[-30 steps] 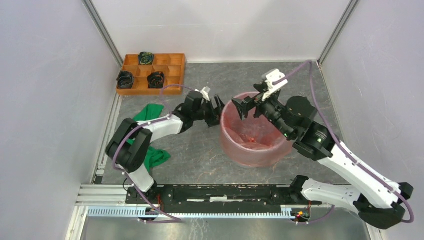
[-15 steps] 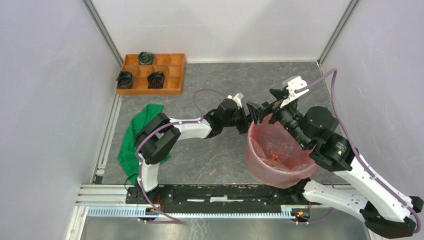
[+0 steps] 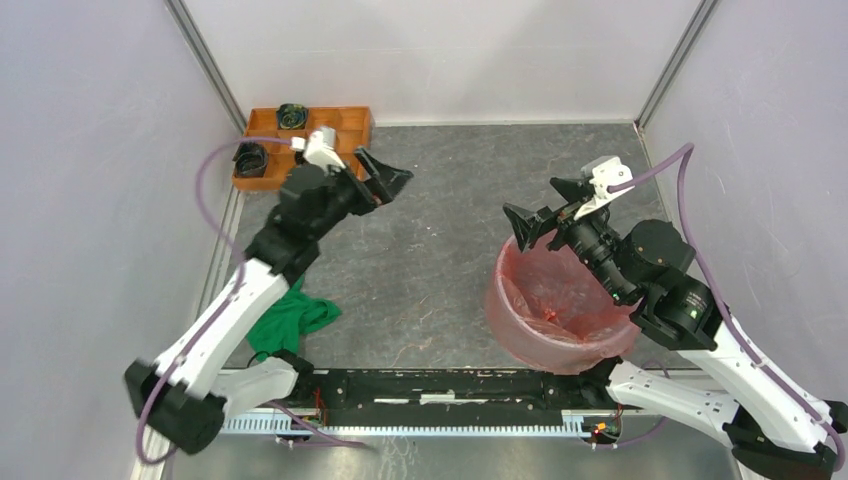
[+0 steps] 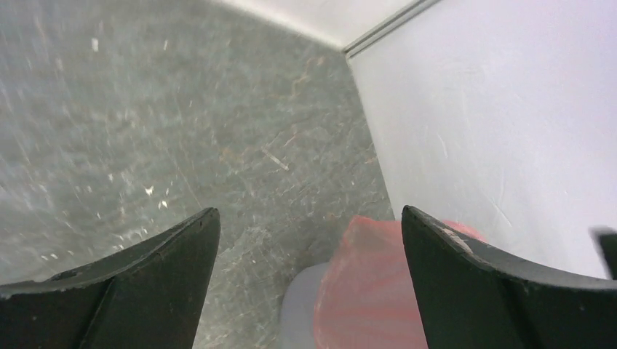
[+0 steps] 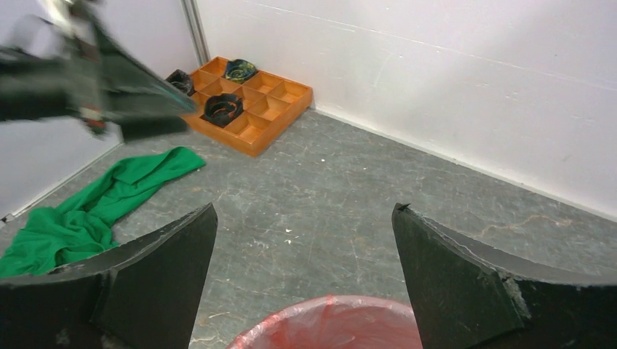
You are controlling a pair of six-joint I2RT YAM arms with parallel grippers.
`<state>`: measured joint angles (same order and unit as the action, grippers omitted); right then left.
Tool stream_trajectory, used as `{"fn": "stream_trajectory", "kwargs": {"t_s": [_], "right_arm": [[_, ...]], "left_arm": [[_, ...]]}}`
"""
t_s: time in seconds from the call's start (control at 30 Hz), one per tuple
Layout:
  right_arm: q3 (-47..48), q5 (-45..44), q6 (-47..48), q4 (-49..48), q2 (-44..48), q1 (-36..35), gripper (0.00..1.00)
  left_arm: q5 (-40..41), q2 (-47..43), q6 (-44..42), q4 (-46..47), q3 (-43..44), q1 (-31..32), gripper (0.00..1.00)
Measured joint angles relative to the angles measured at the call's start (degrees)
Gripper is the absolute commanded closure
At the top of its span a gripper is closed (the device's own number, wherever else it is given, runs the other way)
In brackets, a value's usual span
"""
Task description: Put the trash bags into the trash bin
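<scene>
The red-orange trash bag (image 3: 560, 300) lines the trash bin and folds over its rim, at the near right of the table. The bin's pale grey wall (image 4: 302, 305) shows beside the bag (image 4: 378, 283) in the left wrist view. My right gripper (image 3: 541, 206) is open and empty, just above the bin's far rim; the bag's rim (image 5: 335, 323) lies below its jaws (image 5: 305, 211). My left gripper (image 3: 378, 172) is open and empty, raised high at the back left, far from the bin (image 4: 309, 218).
A brown wooden tray (image 3: 340, 150) with small black rolls (image 3: 250, 155) stands at the back left, behind my left arm. A green cloth (image 3: 300, 315) lies at the near left, also in the right wrist view (image 5: 94, 203). White walls close the sides and back.
My left arm has swung away from the bin's rim, up and back left toward the wooden tray. The bin with the bag had shifted right and nearer. My right gripper stays over the far rim.
</scene>
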<state>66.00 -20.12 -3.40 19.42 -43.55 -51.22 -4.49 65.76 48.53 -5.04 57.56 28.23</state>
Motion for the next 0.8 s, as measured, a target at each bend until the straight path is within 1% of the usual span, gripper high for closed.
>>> {"fn": "stream_trajectory", "kwargs": {"t_s": [0.07,0.13,0.23,0.4,0.53,0.8], "right_arm": [[0.04,-0.59,0.66,0.02,0.00,0.00,0.02],[0.63,-1.46,1.27,0.26,-0.02,0.00,0.02],[2.58,-3.06,2.86,0.79,-0.13,0.00,0.02],[4.28,-7.85,5.16,0.79,1.68,0.00,0.02],[5.86,-10.71,5.70,0.48,2.91,0.00,0.02],[6.03,-12.90,5.97,-0.07,3.58,0.00,0.02]], "left_arm": [[1.14,-6.86,-4.92,-5.92,3.43,0.15,0.00],[2.03,-11.65,-9.35,-10.71,8.33,0.52,0.00],[3.96,-16.55,-14.78,-16.02,15.96,0.57,0.00],[5.95,-22.36,-21.42,-20.26,24.79,0.57,0.00],[6.82,-24.63,-25.09,-20.52,27.85,0.57,0.00],[7.93,-24.39,-28.63,-21.53,27.30,0.57,0.00]]}}
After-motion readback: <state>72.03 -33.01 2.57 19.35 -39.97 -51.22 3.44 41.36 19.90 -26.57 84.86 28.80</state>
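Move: The trash bin, already lined with the pink trash bag, has its middle some 8 cm back, 9 cm right and 28 cm below the right hand. From the left hand it lies about 18 cm back, 30 cm right and 15 cm lower. Also from the left hand, the wooden tray is about 18 cm ahead and 17 cm left, the green cloth 10 cm back and 19 cm left, both nearly 30 cm below. The lined trash bin is left untouched as both empty, wide-open grippers draw off. The left hand swings quickly away from it, about 24 cm up while going back and left, its fingers tipping up some 40 degrees, then eases to a stop. The right hand, high above the bin's far side, shifts right and rises a little less, turning slightly clockwise. ##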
